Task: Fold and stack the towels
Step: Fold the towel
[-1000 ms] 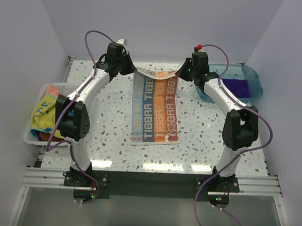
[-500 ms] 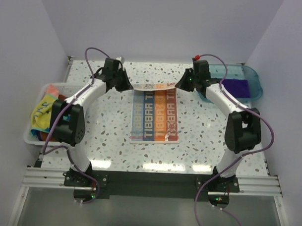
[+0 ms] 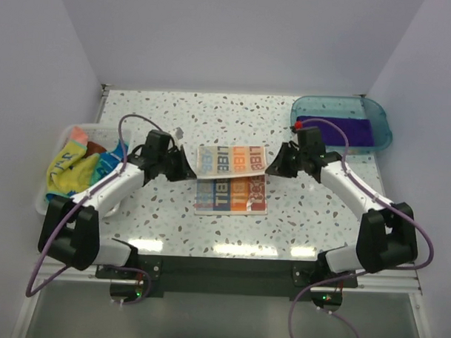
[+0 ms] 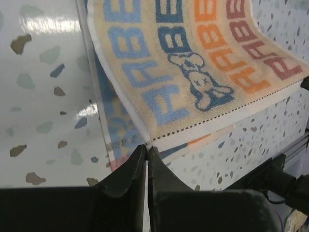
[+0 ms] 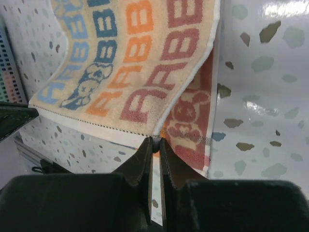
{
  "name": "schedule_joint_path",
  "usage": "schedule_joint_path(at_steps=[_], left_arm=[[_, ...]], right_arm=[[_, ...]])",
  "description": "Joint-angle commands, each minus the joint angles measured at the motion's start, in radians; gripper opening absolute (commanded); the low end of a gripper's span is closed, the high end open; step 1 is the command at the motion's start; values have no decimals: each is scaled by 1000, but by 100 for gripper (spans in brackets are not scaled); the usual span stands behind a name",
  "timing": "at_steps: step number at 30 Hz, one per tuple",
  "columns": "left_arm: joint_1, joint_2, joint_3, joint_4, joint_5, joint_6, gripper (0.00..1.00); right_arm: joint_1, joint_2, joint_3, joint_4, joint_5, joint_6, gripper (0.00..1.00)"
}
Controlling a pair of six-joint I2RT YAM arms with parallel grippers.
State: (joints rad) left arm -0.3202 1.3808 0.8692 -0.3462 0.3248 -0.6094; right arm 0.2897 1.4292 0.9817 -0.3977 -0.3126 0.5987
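The white RABBIT towel (image 3: 231, 176) lies mid-table, its far half lifted and carried toward the near edge over the lower half. My left gripper (image 3: 190, 170) is shut on the towel's left corner (image 4: 147, 144). My right gripper (image 3: 268, 169) is shut on the right corner (image 5: 155, 140). The raised flap (image 4: 193, 63) shows blue, orange and red lettering with a rabbit figure; it also fills the right wrist view (image 5: 135, 58). A purple towel (image 3: 345, 130) lies in the blue tray. Crumpled coloured towels (image 3: 77, 167) fill the white bin at left.
A translucent blue tray (image 3: 381, 119) stands at the back right. A white bin (image 3: 52, 201) sits at the left edge. Speckled tabletop (image 3: 212, 117) stretches behind the towel. Purple cables loop off both arms.
Both grippers have pulled the towel's far edge from the back of the table toward the near edge, and both arms have lowered. The towel now lies roughly half folded.
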Motion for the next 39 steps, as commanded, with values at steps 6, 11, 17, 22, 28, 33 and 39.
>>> schedule_joint_path(at_steps=[6, 11, 17, 22, 28, 33, 39], left_arm=[[-123, -173, -214, 12, -76, -72, 0], [-141, -218, -321, 30, -79, -111, 0], [-151, -230, -394, 47, -90, -115, 0], [-174, -184, -415, 67, -90, -116, 0], [-177, -163, -446, 65, -130, -128, 0], [-178, -140, -444, 85, -130, -147, 0], [-177, -112, -383, 112, -116, -164, 0]], right_arm=[[19, -196, -221, -56, -34, -23, 0], [37, -239, -324, -53, -37, -22, 0], [112, -214, -379, -4, -8, 4, 0], [170, -132, -440, 63, 18, 33, 0], [174, -108, -489, 106, 47, 39, 0], [172, -89, -486, 103, 96, 26, 0], [172, -50, -434, 85, 142, 13, 0]])
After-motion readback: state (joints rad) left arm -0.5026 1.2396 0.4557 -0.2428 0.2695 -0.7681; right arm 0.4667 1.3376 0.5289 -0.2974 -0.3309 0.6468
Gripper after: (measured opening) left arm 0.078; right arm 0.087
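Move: The left hand holds one corner of the towel's lifted edge; the matching near corner of the lower layer lies about 10 cm back, 1 cm right and 10 cm below. The white basket is about 36 cm left and 2 cm ahead of that hand. For the right hand, holding the other corner, its near corner is some 12 cm back, straight below that line, 12 cm down; the teal tray lies 21 cm ahead, 28 cm right. Both hands, still pinching their corners, draw the edge back 12–14 cm and down about 10 over the near edge. ##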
